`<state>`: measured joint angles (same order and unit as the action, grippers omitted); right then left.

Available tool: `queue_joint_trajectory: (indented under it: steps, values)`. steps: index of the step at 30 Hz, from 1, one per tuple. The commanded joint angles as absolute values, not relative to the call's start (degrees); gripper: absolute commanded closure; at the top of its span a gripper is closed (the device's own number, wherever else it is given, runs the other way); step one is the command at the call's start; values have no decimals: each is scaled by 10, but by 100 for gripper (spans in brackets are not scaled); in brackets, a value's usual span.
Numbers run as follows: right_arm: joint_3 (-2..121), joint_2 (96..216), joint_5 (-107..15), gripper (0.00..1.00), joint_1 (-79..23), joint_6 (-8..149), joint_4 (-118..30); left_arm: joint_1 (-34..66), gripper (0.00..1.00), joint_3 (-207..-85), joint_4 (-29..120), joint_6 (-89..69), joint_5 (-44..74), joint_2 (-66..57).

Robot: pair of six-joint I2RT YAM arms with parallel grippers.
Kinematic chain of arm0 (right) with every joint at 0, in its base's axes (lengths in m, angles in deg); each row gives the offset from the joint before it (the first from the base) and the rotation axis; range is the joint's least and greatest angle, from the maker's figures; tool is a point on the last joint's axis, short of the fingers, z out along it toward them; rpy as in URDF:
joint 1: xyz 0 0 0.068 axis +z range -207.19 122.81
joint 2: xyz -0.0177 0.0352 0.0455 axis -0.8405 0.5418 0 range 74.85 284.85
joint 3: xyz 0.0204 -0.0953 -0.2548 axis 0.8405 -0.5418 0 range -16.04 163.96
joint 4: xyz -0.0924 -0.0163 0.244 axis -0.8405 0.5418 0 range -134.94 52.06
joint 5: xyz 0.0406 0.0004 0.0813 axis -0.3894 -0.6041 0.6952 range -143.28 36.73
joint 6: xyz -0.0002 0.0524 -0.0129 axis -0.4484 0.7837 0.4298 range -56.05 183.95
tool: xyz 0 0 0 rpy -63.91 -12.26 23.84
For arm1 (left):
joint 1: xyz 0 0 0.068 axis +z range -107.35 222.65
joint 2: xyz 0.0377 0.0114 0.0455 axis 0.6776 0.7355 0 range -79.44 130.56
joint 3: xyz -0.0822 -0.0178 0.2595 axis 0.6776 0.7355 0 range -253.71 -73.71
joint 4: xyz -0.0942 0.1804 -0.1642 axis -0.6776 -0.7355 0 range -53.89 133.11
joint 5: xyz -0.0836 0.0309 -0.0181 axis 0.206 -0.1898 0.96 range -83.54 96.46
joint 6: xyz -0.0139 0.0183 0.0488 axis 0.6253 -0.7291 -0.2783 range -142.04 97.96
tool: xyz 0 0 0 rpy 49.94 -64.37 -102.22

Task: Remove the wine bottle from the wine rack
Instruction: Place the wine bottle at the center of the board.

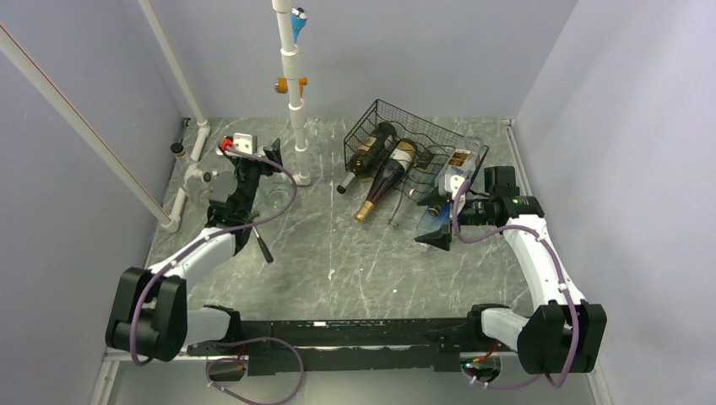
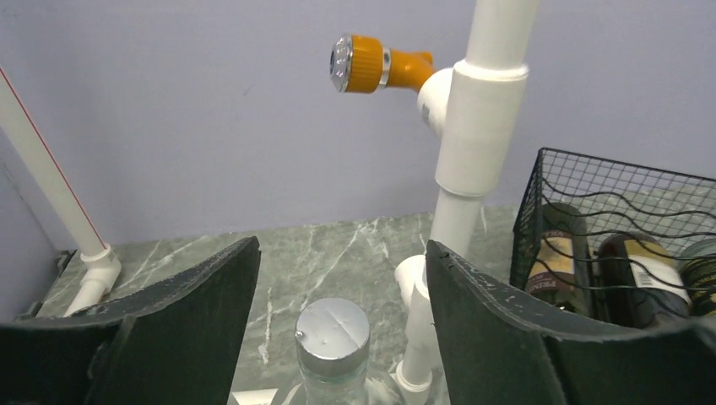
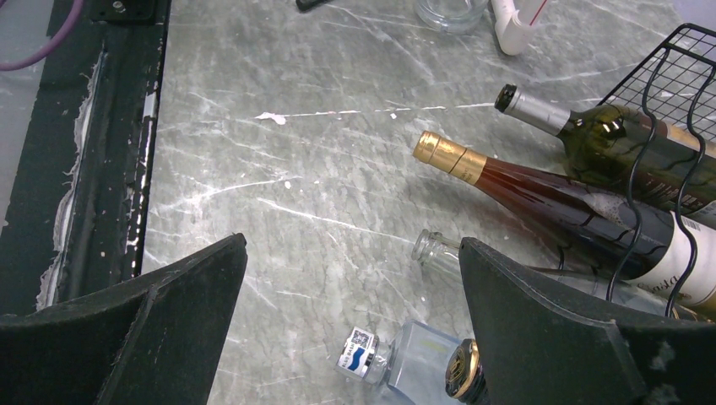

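Observation:
The black wire wine rack (image 1: pixel 405 135) stands at the back right, seen also in the left wrist view (image 2: pixel 625 181) and right wrist view (image 3: pixel 675 59). Several bottles lie in it with necks poking forward: a dark green bottle (image 3: pixel 608 135), a gold-capped wine bottle (image 3: pixel 540 190), an open clear neck (image 3: pixel 435 251) and a clear bottle with a blue-white cap (image 3: pixel 363 354). My right gripper (image 3: pixel 353 240) hangs open in front of those necks (image 1: pixel 435 221). My left gripper (image 2: pixel 342 245) is open around an upright clear bottle with a silver cap (image 2: pixel 332 337), touching neither side.
A white pipe frame (image 1: pixel 295 101) with an orange fitting (image 2: pixel 371 66) rises just behind the left gripper. More white pipes (image 1: pixel 181 198) run along the left wall. Purple walls close in the marbled table (image 1: pixel 338 253) on three sides.

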<state>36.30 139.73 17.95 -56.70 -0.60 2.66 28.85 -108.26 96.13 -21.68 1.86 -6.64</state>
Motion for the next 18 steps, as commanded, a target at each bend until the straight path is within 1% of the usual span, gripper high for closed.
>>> queue_joint_trajectory:
  steps: [1, 5, 9, 18]
  values:
    - [362, 1392, 207, 0, -569, -22, 29, 289, 21, -1123, 886, -186, 45, -126]
    - [362, 1389, 210, 0, -569, -23, 31, 289, 10, -1162, 745, -165, 51, -181]
    - [363, 1387, 214, 0, -586, -24, 34, 289, 1, -1169, 685, -157, 59, -232]
    - [372, 1381, 219, 0, -599, -25, 45, 289, 0, -1188, 540, -111, 94, -315]
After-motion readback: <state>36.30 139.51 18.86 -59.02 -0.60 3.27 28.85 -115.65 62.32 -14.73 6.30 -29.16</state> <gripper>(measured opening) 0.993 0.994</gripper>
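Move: Just below the left hand's parted, empty fingers stands the clear bottle already set down, its middle about 2 cm ahead and some 16 cm below. Another clear bottle is about 10 cm to this hand's left and level with it. The foot of the white pipe post is some 8 cm ahead and 6 cm right, the hammer about 9 cm back and 7 cm left. From the right hand, the set-down bottle lies roughly 42 cm left and 15 cm ahead. Backing away from the free-standing clear bottle, the left hand climbs and draws back towards its base, about 7 cm each way; the rise comes mostly first, and the draw back gathers speed. Its fingers, already clear above the cap, spread from about three quarters to fully open, and the wrist turns only slightly clockwise. ##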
